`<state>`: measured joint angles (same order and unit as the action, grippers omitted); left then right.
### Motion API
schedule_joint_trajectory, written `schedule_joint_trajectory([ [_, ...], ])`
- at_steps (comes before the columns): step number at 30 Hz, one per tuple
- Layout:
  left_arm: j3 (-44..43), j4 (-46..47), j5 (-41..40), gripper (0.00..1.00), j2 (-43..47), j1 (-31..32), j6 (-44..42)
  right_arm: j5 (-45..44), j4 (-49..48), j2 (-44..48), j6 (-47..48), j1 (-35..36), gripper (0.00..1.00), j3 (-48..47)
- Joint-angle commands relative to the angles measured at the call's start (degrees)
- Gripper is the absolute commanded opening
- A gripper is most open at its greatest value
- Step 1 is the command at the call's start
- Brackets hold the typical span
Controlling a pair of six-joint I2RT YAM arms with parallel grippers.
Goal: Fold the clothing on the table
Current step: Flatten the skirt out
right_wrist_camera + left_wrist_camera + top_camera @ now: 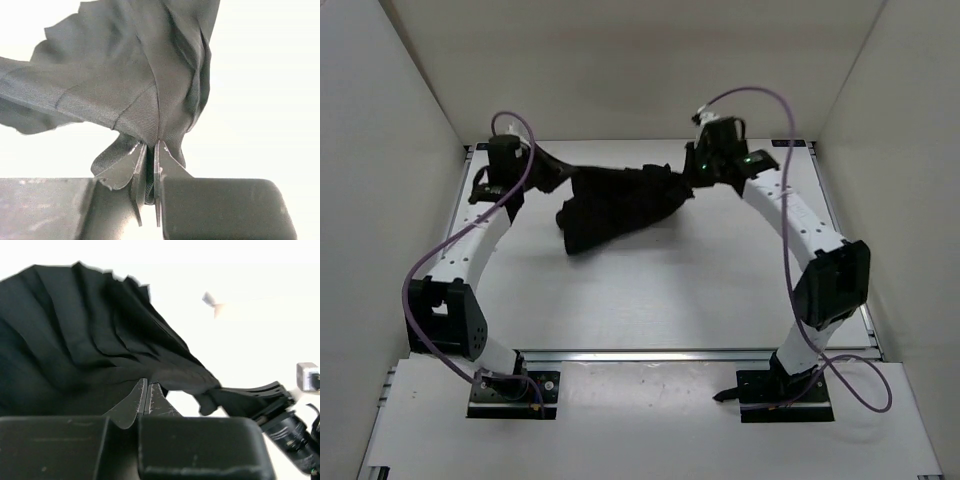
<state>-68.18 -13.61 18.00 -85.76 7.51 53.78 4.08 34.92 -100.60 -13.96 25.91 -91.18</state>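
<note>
The clothing (620, 205) is a black pleated garment hanging bunched between my two grippers over the far part of the white table (650, 300). Its lower part sags toward the tabletop. My left gripper (542, 172) holds its left end. In the left wrist view the jaws (146, 383) are pressed together with the pleated fabric (75, 340) at their tips. My right gripper (692, 180) holds the right end. In the right wrist view the jaws (151, 146) are shut with a fold of the cloth (125, 75) pinched between them.
White walls enclose the table on the left, back and right. A metal rail (670, 355) runs across the near edge, in front of the two arm bases. The right arm's wrist (287, 427) shows at the lower right of the left wrist view.
</note>
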Motion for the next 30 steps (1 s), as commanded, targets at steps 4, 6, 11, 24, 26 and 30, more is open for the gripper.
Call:
schedule_joint_trajectory([
  [4,-6.6,-5.1,5.5,0.0,8.0,-4.0,-5.9,9.3,8.5,9.8,6.3,-7.9,0.0,-6.6],
  [6,-1.4,-6.3,7.5,0.0,12.0,-3.7,-8.2,11.6,8.6,12.8,6.0,-10.6,0.0,-0.6],
  [11,26.6,-10.7,7.8,0.48,28.2,0.9,-12.8,9.7,10.4,22.5,7.5,-11.1,0.12,20.3],
  [24,48.1,-9.2,-2.8,0.58,40.1,12.0,-4.8,5.0,3.6,35.9,-2.3,-16.9,0.6,48.6],
  [26,48.1,-5.8,-4.6,0.56,37.6,14.0,-3.6,5.0,1.2,34.9,-3.0,-17.9,0.59,50.3],
  [30,45.7,-2.0,-7.6,0.57,29.4,16.0,-2.0,5.5,-1.3,32.3,-4.1,-17.8,0.58,51.8],
])
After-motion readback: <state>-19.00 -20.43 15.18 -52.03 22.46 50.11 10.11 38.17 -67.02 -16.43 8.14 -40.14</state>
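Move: The skirt is already pinched at two points about 20 cm apart, its body trailing some 7 cm back and 8 cm below the hands, about 9 cm to the left hand's right and 12 cm to the right hand's left. The clear patch of table it is taken to is centred about 12 cm back, 16 cm to the right and 19 cm below the left hand; from the right hand it is about 11 cm back, 5 cm to the left and 16 cm down. Upward first, in a quick flick of about 10 cm with the skirt still pinched, then both hands whip back together and plunge past their starting height, opening on the way down to let the skirt go. They end roughly 20–25 cm back and low, the right also about 15 cm to its right, fingers tipped some 20 degrees further down and turned slightly clockwise. ##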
